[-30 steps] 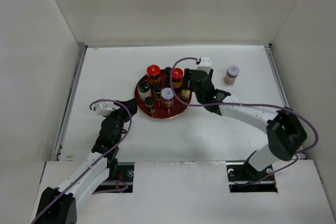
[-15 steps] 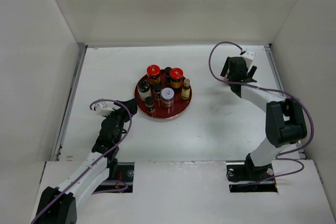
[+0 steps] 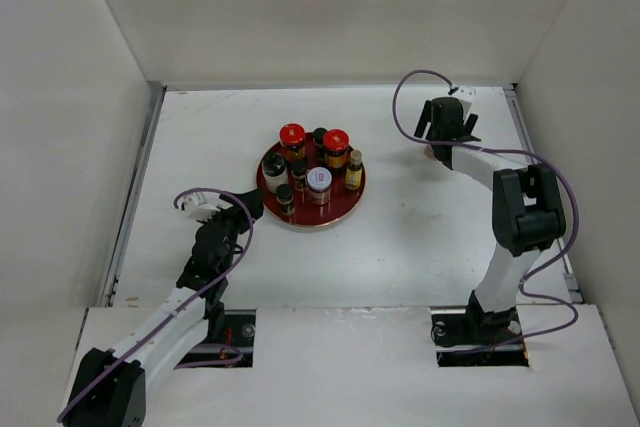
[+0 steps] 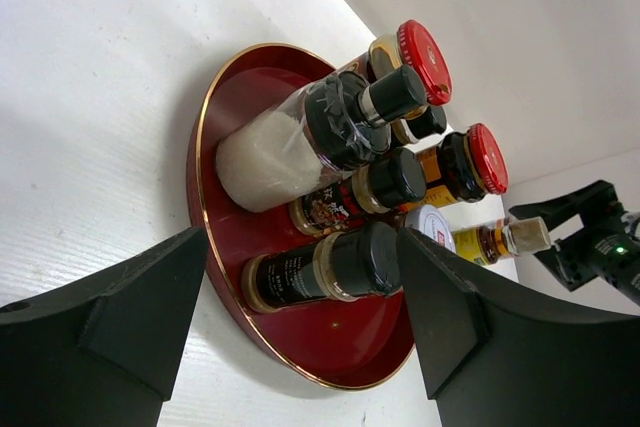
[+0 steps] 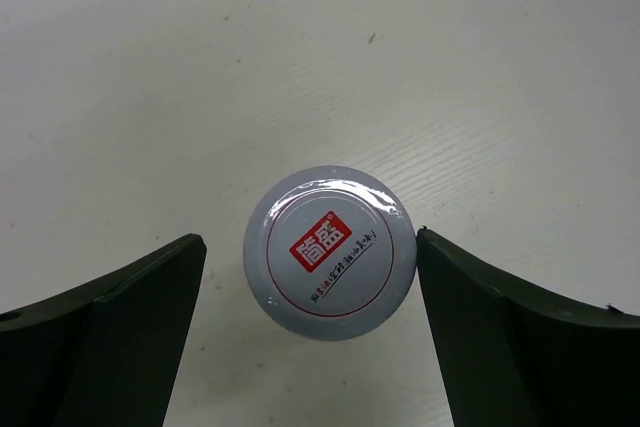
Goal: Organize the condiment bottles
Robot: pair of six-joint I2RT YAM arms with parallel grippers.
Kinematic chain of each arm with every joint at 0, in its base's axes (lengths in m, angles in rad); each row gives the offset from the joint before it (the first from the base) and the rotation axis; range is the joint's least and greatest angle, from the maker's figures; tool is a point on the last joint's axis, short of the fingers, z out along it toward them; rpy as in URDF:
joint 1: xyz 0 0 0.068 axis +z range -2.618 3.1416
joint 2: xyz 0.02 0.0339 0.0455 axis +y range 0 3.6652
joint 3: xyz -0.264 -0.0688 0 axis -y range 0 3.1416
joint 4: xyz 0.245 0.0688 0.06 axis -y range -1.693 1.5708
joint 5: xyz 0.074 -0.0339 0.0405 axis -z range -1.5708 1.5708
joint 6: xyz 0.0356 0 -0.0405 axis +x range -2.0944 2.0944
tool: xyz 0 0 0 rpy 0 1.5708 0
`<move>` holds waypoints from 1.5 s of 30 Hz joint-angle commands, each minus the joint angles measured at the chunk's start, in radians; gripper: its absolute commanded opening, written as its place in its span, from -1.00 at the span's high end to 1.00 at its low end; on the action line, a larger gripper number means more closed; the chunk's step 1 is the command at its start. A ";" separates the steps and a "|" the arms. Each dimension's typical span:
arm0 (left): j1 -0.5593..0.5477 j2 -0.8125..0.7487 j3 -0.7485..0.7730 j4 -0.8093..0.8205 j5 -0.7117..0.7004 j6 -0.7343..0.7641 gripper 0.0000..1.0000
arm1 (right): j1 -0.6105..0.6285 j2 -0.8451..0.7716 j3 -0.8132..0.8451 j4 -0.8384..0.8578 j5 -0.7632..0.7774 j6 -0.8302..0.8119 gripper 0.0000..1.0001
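The round red tray (image 3: 345, 209) holds several condiment bottles: two red-lidded jars (image 3: 292, 135), a white jar (image 3: 274, 169), a pale-lidded jar (image 3: 319, 180), a slim yellow bottle (image 3: 354, 169) and dark black-capped ones (image 3: 286, 197). My left gripper (image 3: 235, 209) is open just left of the tray. The left wrist view shows the white jar (image 4: 270, 157) and a dark bottle (image 4: 320, 267) beyond the left gripper (image 4: 302, 235). My right gripper (image 3: 443, 132) hangs open at the back right, straddling a lone pale-lidded jar (image 5: 330, 252) from above. That jar is mostly hidden in the top view.
White walls close in the table (image 3: 420, 237) on the left, back and right. My right arm (image 3: 520, 207) rises along the right side. A purple cable (image 3: 400, 107) loops above the right gripper. My right arm also shows far off in the left wrist view (image 4: 590, 237).
My right arm swung from the tray's right edge to the back right, over the lone pale-lidded jar, with its jaws opened wide. The left arm has stayed put.
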 commanded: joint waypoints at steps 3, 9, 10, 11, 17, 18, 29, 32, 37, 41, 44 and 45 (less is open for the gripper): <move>0.002 -0.009 -0.122 0.060 -0.005 0.001 -0.51 | -0.020 0.028 0.027 0.034 0.003 0.002 -0.81; 0.000 -0.003 -0.119 0.060 -0.005 0.001 -0.51 | -0.018 -0.018 -0.009 0.046 0.016 0.020 -0.19; 0.002 -0.003 -0.120 0.060 -0.005 0.001 -0.51 | -0.011 -0.041 -0.026 0.050 0.031 0.023 -0.13; 0.000 -0.002 -0.120 0.060 -0.005 -0.001 -0.51 | 0.007 -0.079 -0.055 0.063 0.049 0.031 -0.06; -0.003 -0.011 -0.120 0.057 -0.005 0.001 -0.51 | 0.150 -0.335 -0.260 0.086 0.108 0.075 0.00; -0.004 -0.011 -0.120 0.057 -0.004 0.001 -0.51 | 0.182 -0.384 -0.298 0.081 0.118 0.086 0.01; 0.005 -0.032 -0.123 0.044 0.001 -0.001 -0.51 | 0.668 -0.569 -0.408 0.012 0.218 0.224 0.03; 0.003 -0.028 -0.122 0.044 0.002 -0.001 -0.51 | 0.735 -0.511 -0.348 0.030 0.224 0.217 0.03; 0.002 -0.031 -0.123 0.044 0.002 -0.001 -0.51 | 0.773 -0.402 -0.261 0.087 0.223 0.166 0.03; 0.003 -0.029 -0.125 0.043 0.002 -0.002 -0.51 | 0.779 -0.324 -0.199 0.095 0.218 0.140 0.03; 0.002 -0.023 -0.122 0.046 -0.001 -0.002 -0.51 | 0.779 -0.268 -0.167 0.100 0.224 0.126 0.03; 0.002 -0.023 -0.122 0.047 -0.001 -0.002 -0.51 | 0.779 -0.258 -0.161 0.100 0.224 0.125 0.03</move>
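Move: Between the right hand's open fingers stands the last white-lidded jar, its middle about 2 cm below and 1 cm to the right. The tray's centre lies some 35 cm left, 8 cm back and 6 cm below; on the tray the other white-lidded jar is about 34 cm left and 14 cm back, the yellow bottle 25 cm left and 10 cm back. From the left hand, the jar lies roughly 22 cm ahead, 50 cm right and 4 cm lower. Sinking a centimetre or two, the right hand closes its fingers round the white-lidded jar, then draws it back and lifts it about 5 cm while sweeping some 27 cm left to the tray's near right side, turning about 30 degrees counter-clockwise. Near the end it eases down and slightly forward, still gripping the jar beside its twin and in front of the yellow bottle. ##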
